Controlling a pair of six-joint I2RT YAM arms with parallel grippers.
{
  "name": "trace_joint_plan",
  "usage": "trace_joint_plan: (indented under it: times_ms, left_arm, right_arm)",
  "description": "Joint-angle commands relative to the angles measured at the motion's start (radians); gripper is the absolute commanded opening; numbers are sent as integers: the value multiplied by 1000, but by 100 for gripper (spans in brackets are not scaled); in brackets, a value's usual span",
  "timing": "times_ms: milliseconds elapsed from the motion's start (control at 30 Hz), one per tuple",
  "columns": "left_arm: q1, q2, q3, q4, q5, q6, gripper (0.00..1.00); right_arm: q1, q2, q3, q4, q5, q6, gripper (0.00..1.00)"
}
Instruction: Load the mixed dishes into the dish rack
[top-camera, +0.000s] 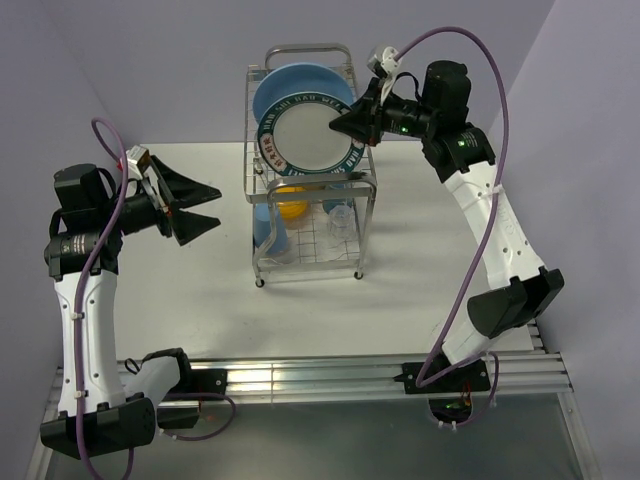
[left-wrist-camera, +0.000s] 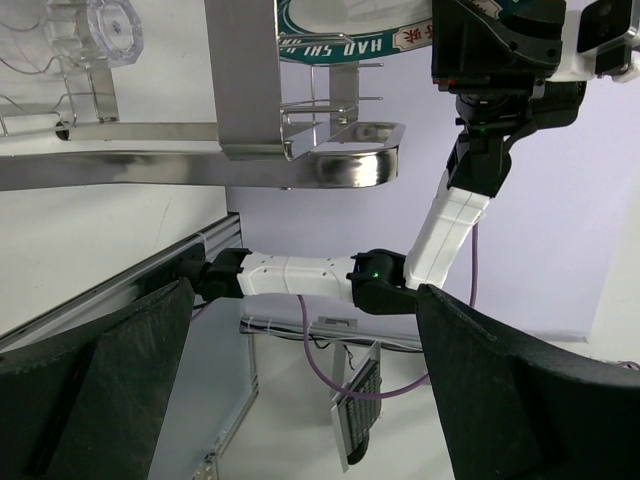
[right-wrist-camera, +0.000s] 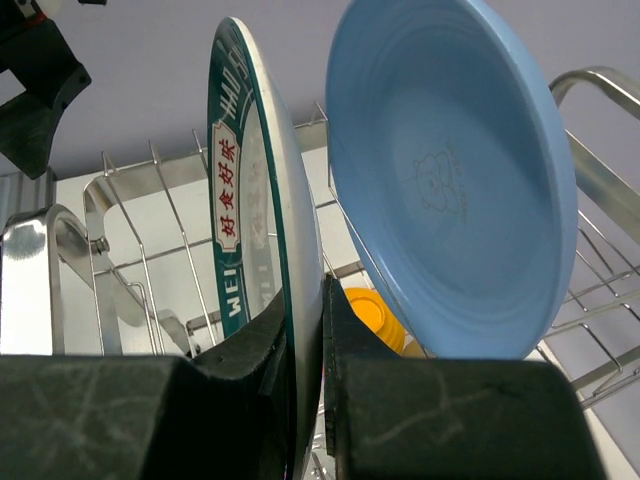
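Note:
The silver wire dish rack (top-camera: 262, 190) stands at the table's middle back. The white plate with the green patterned rim (top-camera: 305, 135) stands on edge in its upper tier, in front of the blue plate (top-camera: 290, 82). My right gripper (top-camera: 345, 122) is shut on the white plate's right rim; the right wrist view shows the rim (right-wrist-camera: 262, 230) pinched between both fingers, the blue plate (right-wrist-camera: 450, 180) behind. A yellow-orange bowl (top-camera: 291, 205), a clear glass (top-camera: 338, 215) and a blue cup (top-camera: 268, 232) sit in the lower tier. My left gripper (top-camera: 208, 206) is open and empty, left of the rack.
The rack's looped handle (top-camera: 308, 48) rises above the plates. In the left wrist view the rack's metal frame (left-wrist-camera: 250, 150) and the glass (left-wrist-camera: 85, 35) lie ahead. White tabletop (top-camera: 180, 290) surrounds the rack; an aluminium rail (top-camera: 320, 375) runs along the near edge.

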Motion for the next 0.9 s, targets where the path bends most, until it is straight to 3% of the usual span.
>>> trace_joint_plan:
  times_ms: [0, 267, 367, 533, 667, 767, 867]
  left_arm:
    - [4, -11, 24, -31, 13, 50, 99]
    - [6, -6, 47, -74, 10, 70, 99]
    - [7, -15, 41, -73, 9, 64, 99]
    - [6, -29, 16, -54, 4, 49, 99]
    - [7, -47, -7, -34, 5, 27, 99]
    - [6, -54, -16, -28, 1, 23, 99]
    - [6, -61, -24, -25, 1, 17, 99]
  right_arm:
    - [16, -22, -54, -15, -19, -68, 5]
    - [16, -45, -101, -12, -22, -87, 29]
    - [14, -48, -108, -11, -20, -79, 44]
    - [16, -61, -128, 11, -10, -71, 51]
    - [16, -59, -116, 25, 0, -59, 83]
    - [16, -55, -96, 40, 4, -47, 84]
    - [16, -52, -81, 51, 13, -36, 99]
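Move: The green-rimmed plate still sits pinched by its right edge in the right hand, its middle about 7 cm left of the hand, 1 cm back and some 3 cm below. The blue plate stands behind it, roughly 6 cm ahead and 8 cm left of the hand, 2 cm down. The rack's near handle is some 9 cm back, 4 cm left and 6 cm lower. From the left hand, the green-rimmed plate is about 13 cm ahead, 19 cm right and 2 cm up. Downward goes the right hand, about 3.5 cm in one quick drop alongside the plate's right rim, after first easing back barely half a centimetre. The fingers start to part just before the drop, letting go of the green-rimmed plate, and keep spreading until wide open on either side of its rim; the wrist hardly turns. ##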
